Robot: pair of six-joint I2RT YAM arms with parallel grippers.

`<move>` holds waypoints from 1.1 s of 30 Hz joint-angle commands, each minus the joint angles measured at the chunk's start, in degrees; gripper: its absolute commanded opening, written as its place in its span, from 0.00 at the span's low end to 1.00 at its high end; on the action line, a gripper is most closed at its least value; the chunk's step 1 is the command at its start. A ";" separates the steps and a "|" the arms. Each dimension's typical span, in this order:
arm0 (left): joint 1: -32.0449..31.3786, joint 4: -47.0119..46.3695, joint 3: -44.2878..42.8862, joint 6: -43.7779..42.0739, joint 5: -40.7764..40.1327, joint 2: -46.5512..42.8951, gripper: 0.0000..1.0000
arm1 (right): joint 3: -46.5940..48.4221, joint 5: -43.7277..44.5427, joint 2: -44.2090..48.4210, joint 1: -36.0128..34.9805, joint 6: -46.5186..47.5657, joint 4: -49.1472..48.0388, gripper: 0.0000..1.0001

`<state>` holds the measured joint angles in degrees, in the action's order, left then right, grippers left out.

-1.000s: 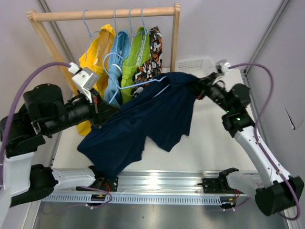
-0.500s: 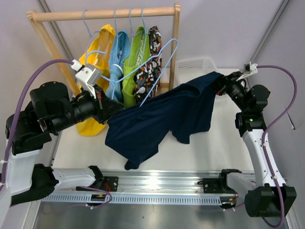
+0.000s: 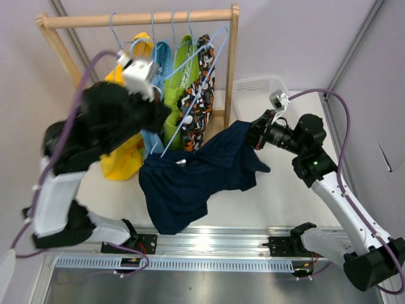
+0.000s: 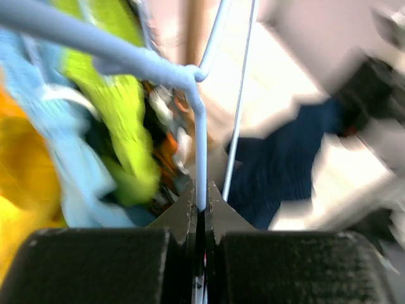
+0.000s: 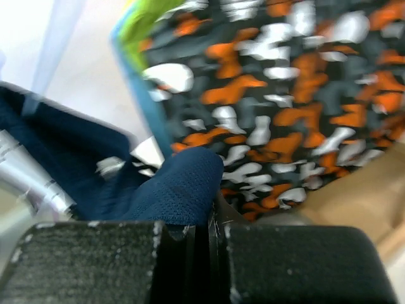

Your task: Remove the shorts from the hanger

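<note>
The navy shorts (image 3: 190, 180) hang crumpled above the table, one corner lifted toward my right gripper (image 3: 254, 136), which is shut on that fabric (image 5: 174, 187). My left gripper (image 4: 201, 202) is raised in front of the rack and is shut on the wire of a light blue hanger (image 4: 200, 142). The hanger (image 3: 190, 95) slants from beside the rack's right post down to the shorts' upper edge; whether it touches them I cannot tell. Yellow (image 3: 126, 155), light blue (image 3: 161, 60), lime green (image 3: 183, 66) and black patterned shorts (image 3: 204, 82) hang on the rack.
The wooden rack (image 3: 139, 19) stands at the back left, its right post (image 3: 235, 57) close to the hanger's tip. A white basket (image 3: 261, 85) sits at the back right. The left arm's bulk (image 3: 107, 123) covers part of the hanging clothes.
My left arm has swung toward the rack, taking the hanger with it. The shorts still hang above the table, and my right gripper has come down and left with their corner.
</note>
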<state>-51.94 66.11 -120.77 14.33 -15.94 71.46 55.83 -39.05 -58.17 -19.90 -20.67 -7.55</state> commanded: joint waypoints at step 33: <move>13.00 2.99 3.87 -1.84 -29.42 -7.29 0.00 | 82.59 13.38 -57.76 16.91 -5.01 -6.14 0.00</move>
<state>-41.67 73.95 -118.61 14.72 -46.89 66.63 135.87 -23.24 -124.49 -2.42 -25.06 3.09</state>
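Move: My right hand grips one corner of the navy shorts' waistband; the white basket waits about 37 cm ahead, 13 to the right and some 34 below. The rack's right post stands roughly 24 cm ahead and 7 to the left, the patterned shorts 18 ahead and 19 left. From my left hand, holding the hanger, the navy shorts' middle hangs about level ahead, 10 cm right and 26 lower; the yellow garment is around 25 ahead and 21 left. I lift my right hand nearly 30 cm, swinging right and turning clockwise some 35 degrees, then carry the pinched navy shorts forward past the rack post and down to above the basket. My left hand keeps the hanger, dips forward and down, then draws back up and leftward out of the shorts, turning counter-clockwise to bring it before the yellow garment. ##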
